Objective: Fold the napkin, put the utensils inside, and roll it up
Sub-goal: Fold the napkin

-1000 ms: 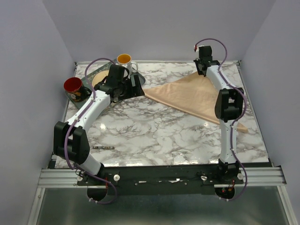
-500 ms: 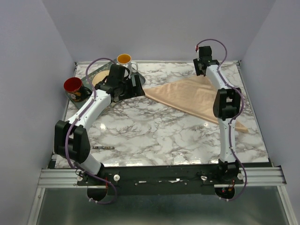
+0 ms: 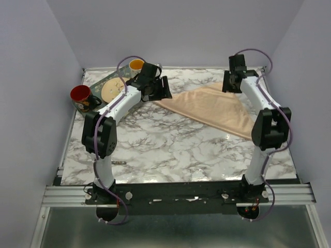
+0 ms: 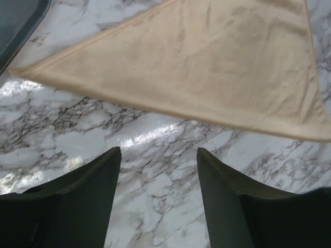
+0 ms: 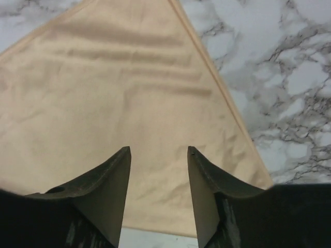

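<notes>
The peach-tan napkin [image 3: 214, 108] lies flat on the marble table, folded into a triangle with its long point toward the left. My left gripper [image 3: 163, 89] hovers just off that left tip, jaws open with only marble between them [image 4: 158, 152]; the napkin [image 4: 207, 67] lies ahead of the fingers. My right gripper [image 3: 231, 82] is over the napkin's far right corner, open and empty [image 5: 159, 150], with the cloth [image 5: 114, 93] lying flat under it. One thin metal utensil [image 3: 118, 162] lies on the table near the left arm's base.
A red mug [image 3: 81, 94] and a yellow-lined mug [image 3: 136, 64] stand at the far left beside a round cream plate [image 3: 111, 89] on a dark tray [image 3: 101, 81]. The tray's corner [image 4: 15, 20] shows in the left wrist view. Walls close in on three sides.
The right gripper opened, let go of the napkin corner and drew up and back toward the front of the table. The left arm swung right and lifted its elbow, carrying its gripper to the napkin's left tip.
</notes>
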Controlling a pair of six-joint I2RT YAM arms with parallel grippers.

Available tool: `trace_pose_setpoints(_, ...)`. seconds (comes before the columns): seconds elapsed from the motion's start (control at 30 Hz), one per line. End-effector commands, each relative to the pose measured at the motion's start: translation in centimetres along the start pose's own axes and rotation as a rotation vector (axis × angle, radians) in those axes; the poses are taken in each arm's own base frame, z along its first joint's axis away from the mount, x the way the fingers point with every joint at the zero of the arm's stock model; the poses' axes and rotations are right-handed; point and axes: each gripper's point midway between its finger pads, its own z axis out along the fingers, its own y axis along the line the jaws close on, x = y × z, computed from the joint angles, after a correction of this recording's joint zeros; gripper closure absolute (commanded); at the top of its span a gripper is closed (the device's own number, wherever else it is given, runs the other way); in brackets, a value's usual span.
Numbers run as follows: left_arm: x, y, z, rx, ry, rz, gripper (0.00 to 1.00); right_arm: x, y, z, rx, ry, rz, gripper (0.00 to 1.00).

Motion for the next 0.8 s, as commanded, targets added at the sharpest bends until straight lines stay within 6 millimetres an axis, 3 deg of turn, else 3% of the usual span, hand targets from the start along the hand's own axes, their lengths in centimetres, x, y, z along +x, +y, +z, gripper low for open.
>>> trace_pose_setpoints(0.0, -2.5, -0.3, 4.2, -0.029, -0.049, -0.006, 0.36, 8.0, 1.3, -4.0, -0.113, 0.132, 0.236, 0.55)
trace_pose_setpoints(0.07, -2.3, 0.0, 6.4, -0.050, -0.033, -0.001, 0.45, 9.1, 2.3, -5.5, -0.197, 0.126, 0.264, 0.78)
trace_pose_setpoints(0.1, -2.1, 0.3, 7.1, -0.058, -0.023, -0.004, 0.48, 11.2, 2.5, -5.5, -0.212, 0.169, 0.267, 0.94)
trace_pose_setpoints(0.13, -1.2, 1.0, 8.4, -0.078, 0.006, -0.014, 0.53, 12.4, 3.7, -5.9, -0.282, 0.207, 0.270, 0.99)
trace_pose_setpoints(0.2, -0.4, 1.4, 9.4, -0.081, 0.034, -0.031, 0.58, 12.8, 5.7, -6.5, -0.417, 0.199, 0.267, 0.99)
trace_pose_setpoints(0.23, 0.1, 1.7, 10.1, -0.082, 0.050, -0.034, 0.62, 14.4, 7.5, -7.1, -0.536, 0.248, 0.259, 0.99)
trace_pose_setpoints(0.37, 1.1, 1.9, 10.9, -0.070, 0.072, -0.022, 0.70, 14.6, 10.4, -7.6, -0.729, 0.267, 0.254, 0.99)
trace_pose_setpoints(0.6, 1.1, 3.3, 12.5, -0.101, 0.078, -0.011, 0.71, 14.4, 12.1, -5.4, -0.799, 0.305, 0.252, 0.99)
trace_pose_setpoints(0.77, 1.4, 5.8, 13.3, -0.154, 0.096, -0.038, 0.71, 15.9, 11.3, -3.4, -0.740, 0.357, 0.302, 0.99)
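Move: From my left hand, the left part of the folded napkin is about 6 cm ahead, 3 cm to the right and 12 cm below; the yellow mug stands some 20 cm ahead and 17 cm left, the plate 13 cm ahead and 27 cm left. From my right hand, the middle of the napkin's folded near edge is roughly 13 cm back, 13 cm left and 10 cm below; its far corner is some 11 cm ahead, about 1 cm left. I sweep my right hand back over the napkin, then left and down towards the middle of the folded edge, nearly 20 cm level travel and 9 cm down, shutting its empty fingers and rolling its left side up some 40 degrees. My left hand goes forward, then sinks about 10 cm to just over the left part, fingers narrowing but still apart. ##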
